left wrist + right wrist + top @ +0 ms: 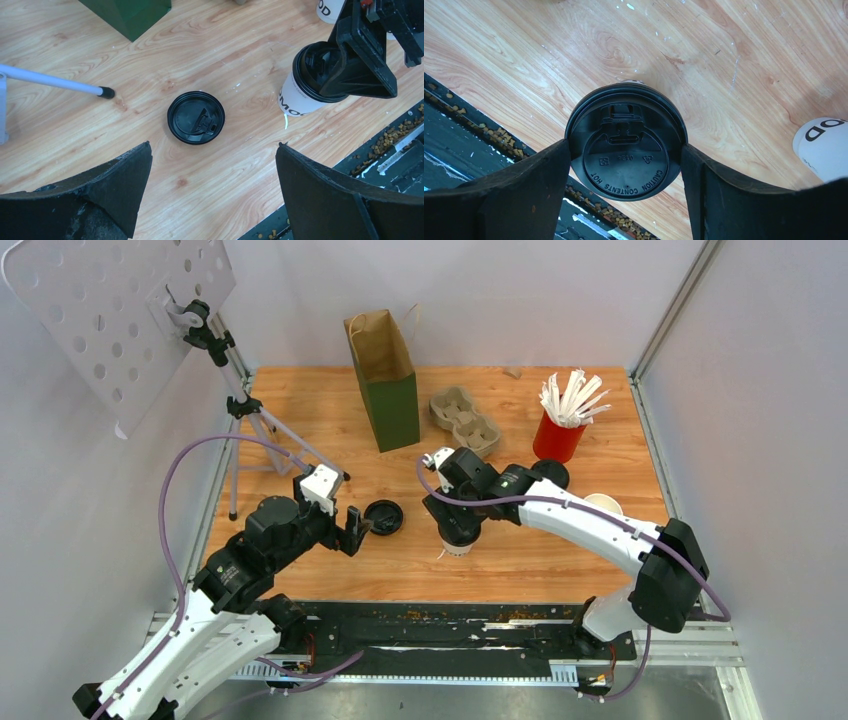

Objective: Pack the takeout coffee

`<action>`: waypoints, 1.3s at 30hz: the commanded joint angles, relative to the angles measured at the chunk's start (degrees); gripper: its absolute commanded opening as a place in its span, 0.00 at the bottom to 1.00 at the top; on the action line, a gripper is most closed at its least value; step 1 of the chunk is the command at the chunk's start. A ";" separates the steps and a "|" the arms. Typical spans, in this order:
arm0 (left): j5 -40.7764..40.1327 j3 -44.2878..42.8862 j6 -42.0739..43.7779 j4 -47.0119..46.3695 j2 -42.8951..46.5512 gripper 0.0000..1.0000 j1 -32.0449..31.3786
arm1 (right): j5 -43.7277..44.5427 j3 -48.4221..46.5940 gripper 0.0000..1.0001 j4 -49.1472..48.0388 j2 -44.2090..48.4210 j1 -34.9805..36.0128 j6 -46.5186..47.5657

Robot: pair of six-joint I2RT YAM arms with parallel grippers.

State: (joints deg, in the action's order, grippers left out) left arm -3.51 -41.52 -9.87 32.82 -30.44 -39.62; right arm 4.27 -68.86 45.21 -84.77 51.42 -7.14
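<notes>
A white paper cup with dark print (pixel 298 100) stands on the wooden table, a black lid (pixel 625 150) on it. My right gripper (pixel 625 145) comes down over it, both fingers pressed against the lid's rim; in the top view the right gripper (pixel 458 530) hides most of that cup. A second white cup (pixel 604 503) stands uncovered further right, its printed side (pixel 824 147) at the frame's edge. A loose black lid (pixel 196 117) lies flat on the table just beyond my left gripper (pixel 214 146), which is open and empty, well above the wood (pixel 355 525).
A green and brown paper bag (pixel 385 375) stands open at the back. Beside it lie a grey pulp carrier (pixel 465 420) and a red cup of white stirrers (pixel 560 435). A tripod (pixel 245 440) stands at the left. A black strip with crumbs (pixel 450 625) runs along the near edge.
</notes>
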 commanded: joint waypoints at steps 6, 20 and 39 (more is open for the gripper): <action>-0.36 -0.49 1.26 -1.66 0.34 1.00 -0.03 | 2.84 -3.19 0.70 3.08 1.73 -4.46 1.71; -0.61 -0.63 1.26 -1.30 0.54 1.00 -0.02 | 2.56 -11.29 0.70 1.69 -4.64 -20.46 9.90; -1.05 -0.58 1.48 -1.13 -0.30 1.00 -0.03 | -0.20 -13.50 0.84 0.67 -10.07 -26.81 11.96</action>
State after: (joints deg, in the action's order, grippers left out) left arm -3.81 -41.52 -9.67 32.82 -30.50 -39.62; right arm 4.49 -79.68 47.24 -94.52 24.91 3.77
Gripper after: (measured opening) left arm 0.998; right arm 0.804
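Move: The right hand already grips a lidded cup by its lid. The clear spot for it is about 13 cm ahead and 11 cm right of that hand, roughly 8 cm below it. The other lidded cup stands some 9 cm right of the spot, level with it; the red straw holder lies 24 cm ahead and 23 cm right of the hand, the grey carrier 30 cm ahead, 2 cm right. From the left hand the held cup is about 4 cm ahead, 24 cm right and 14 cm lower. Forward and to its right in a low arc, the right arm carries the lidded cup about 17 cm towards the other lidded cup, rising some 3 cm on the way and sinking back to about its starting height. The wrist turns about 15 degrees clockwise; the fingers keep the lid between them and only at the very end start to ease their squeeze. ##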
